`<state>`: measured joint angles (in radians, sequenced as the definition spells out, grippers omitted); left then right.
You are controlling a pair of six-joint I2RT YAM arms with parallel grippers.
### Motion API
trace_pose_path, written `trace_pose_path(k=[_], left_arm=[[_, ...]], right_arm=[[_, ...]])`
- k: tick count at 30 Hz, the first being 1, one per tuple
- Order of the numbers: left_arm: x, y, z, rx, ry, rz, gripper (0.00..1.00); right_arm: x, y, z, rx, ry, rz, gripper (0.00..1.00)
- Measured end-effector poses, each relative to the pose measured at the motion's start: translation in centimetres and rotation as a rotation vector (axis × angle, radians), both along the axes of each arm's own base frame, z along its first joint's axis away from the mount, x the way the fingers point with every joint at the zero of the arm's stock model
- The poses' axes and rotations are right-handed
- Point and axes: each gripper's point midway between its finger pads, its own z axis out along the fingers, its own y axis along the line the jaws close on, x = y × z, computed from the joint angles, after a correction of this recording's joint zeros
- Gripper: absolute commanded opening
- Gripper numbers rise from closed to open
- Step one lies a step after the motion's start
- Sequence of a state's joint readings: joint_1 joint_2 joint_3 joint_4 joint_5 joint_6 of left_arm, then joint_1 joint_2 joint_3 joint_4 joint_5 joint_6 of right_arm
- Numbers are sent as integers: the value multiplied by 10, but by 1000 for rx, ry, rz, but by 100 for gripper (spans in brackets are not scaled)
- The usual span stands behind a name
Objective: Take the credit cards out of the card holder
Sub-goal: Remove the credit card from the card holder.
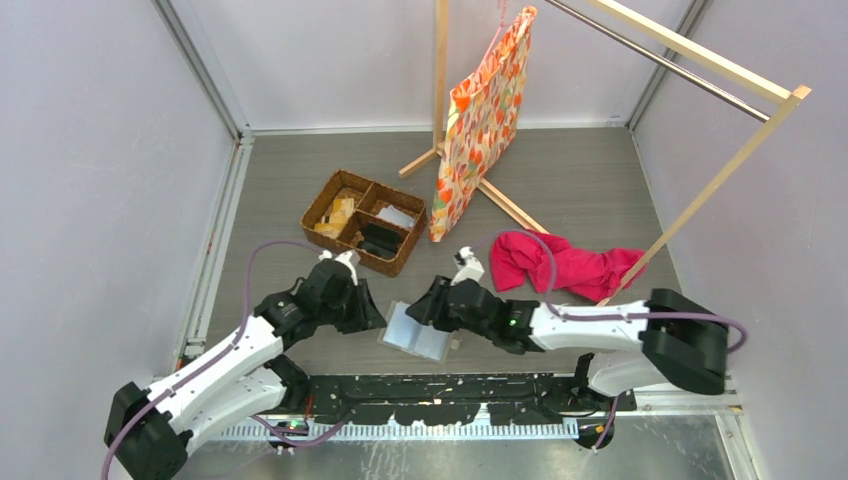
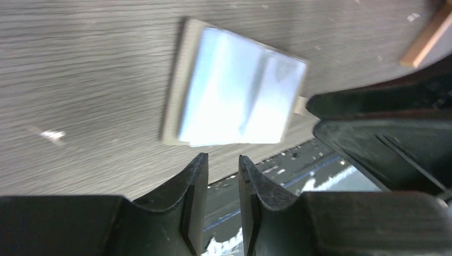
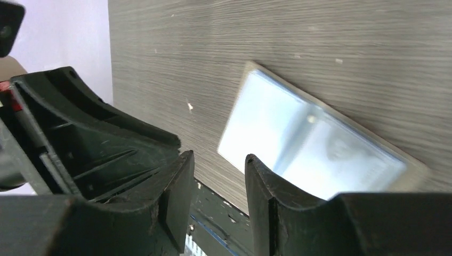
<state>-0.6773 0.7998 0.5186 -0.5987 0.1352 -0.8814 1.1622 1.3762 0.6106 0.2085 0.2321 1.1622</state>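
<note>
The card holder point(image 1: 425, 340) lies spread open on the table near the front edge, its pale blue clear sleeves facing up point(image 2: 234, 96) point(image 3: 298, 141). Credit cards cannot be told apart under the glare of the sleeves; a thin pale strip point(image 2: 300, 105) sticks out at one edge. My left gripper point(image 1: 378, 318) hovers at the holder's left side, jaws narrowly open and empty point(image 2: 223, 158). The right gripper point(image 1: 414, 310) hangs over the holder's upper part, open with nothing between its fingers point(image 3: 218, 156).
A brown wicker divided basket point(image 1: 318, 205) with small items stands behind the left arm. A patterned bag point(image 1: 480, 120) hangs on a wooden rack point(image 1: 700, 50), and a red cloth point(image 1: 570, 265) lies at the right. The table's front rail point(image 1: 450, 385) runs just below the holder.
</note>
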Motion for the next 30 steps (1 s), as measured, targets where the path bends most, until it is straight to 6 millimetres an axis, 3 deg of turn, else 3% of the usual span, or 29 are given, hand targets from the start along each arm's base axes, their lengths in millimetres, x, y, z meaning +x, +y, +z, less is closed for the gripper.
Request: trace_pose_path(k=[3, 7, 10, 14, 20, 30], left_arm=[[-1, -22, 8, -65, -20, -71, 30], [-4, -49, 20, -153, -51, -156, 30], [1, -60, 15, -166, -36, -173, 30], [6, -59, -7, -117, -8, -152, 29], [0, -40, -46, -29, 42, -100, 29], [-1, -33, -60, -5, 41, -76, 29]], right_arm=[[-4, -27, -5, 18, 17, -49, 44], [-10, -58, -36, -33, 71, -108, 44], [-15, -69, -50, -66, 102, -128, 44], [-14, -69, -51, -61, 109, -137, 43], [-15, -69, -60, -81, 124, -138, 43], [-13, -57, -65, -77, 131, -120, 41]])
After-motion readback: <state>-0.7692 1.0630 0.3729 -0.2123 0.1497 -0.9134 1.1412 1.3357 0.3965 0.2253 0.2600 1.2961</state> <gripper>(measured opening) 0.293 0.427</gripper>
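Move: Below both hands the open card holder lies on the table, its middle roughly 8 cm to the left hand's right, level with it in reach and some 7 cm lower. From the right hand it is about 2 cm back, 1 cm to the right and 7 cm down. The wicker basket stands around 27 cm ahead of the left hand and 5 cm to its left; the pink cloth is some 16 cm ahead of the right hand and 38 cm to its right. Sweeping right about 7 cm and sinking some 6 cm, the right hand comes down over the right-hand sleeves of the card holder, then eases 1 cm back left, its fingertips at the sleeve edge. The left hand first swings 6 cm right and slightly up, then drops about 8 cm while drifting back left, down to the holder's near-left part. Both grippers stay partly open. ##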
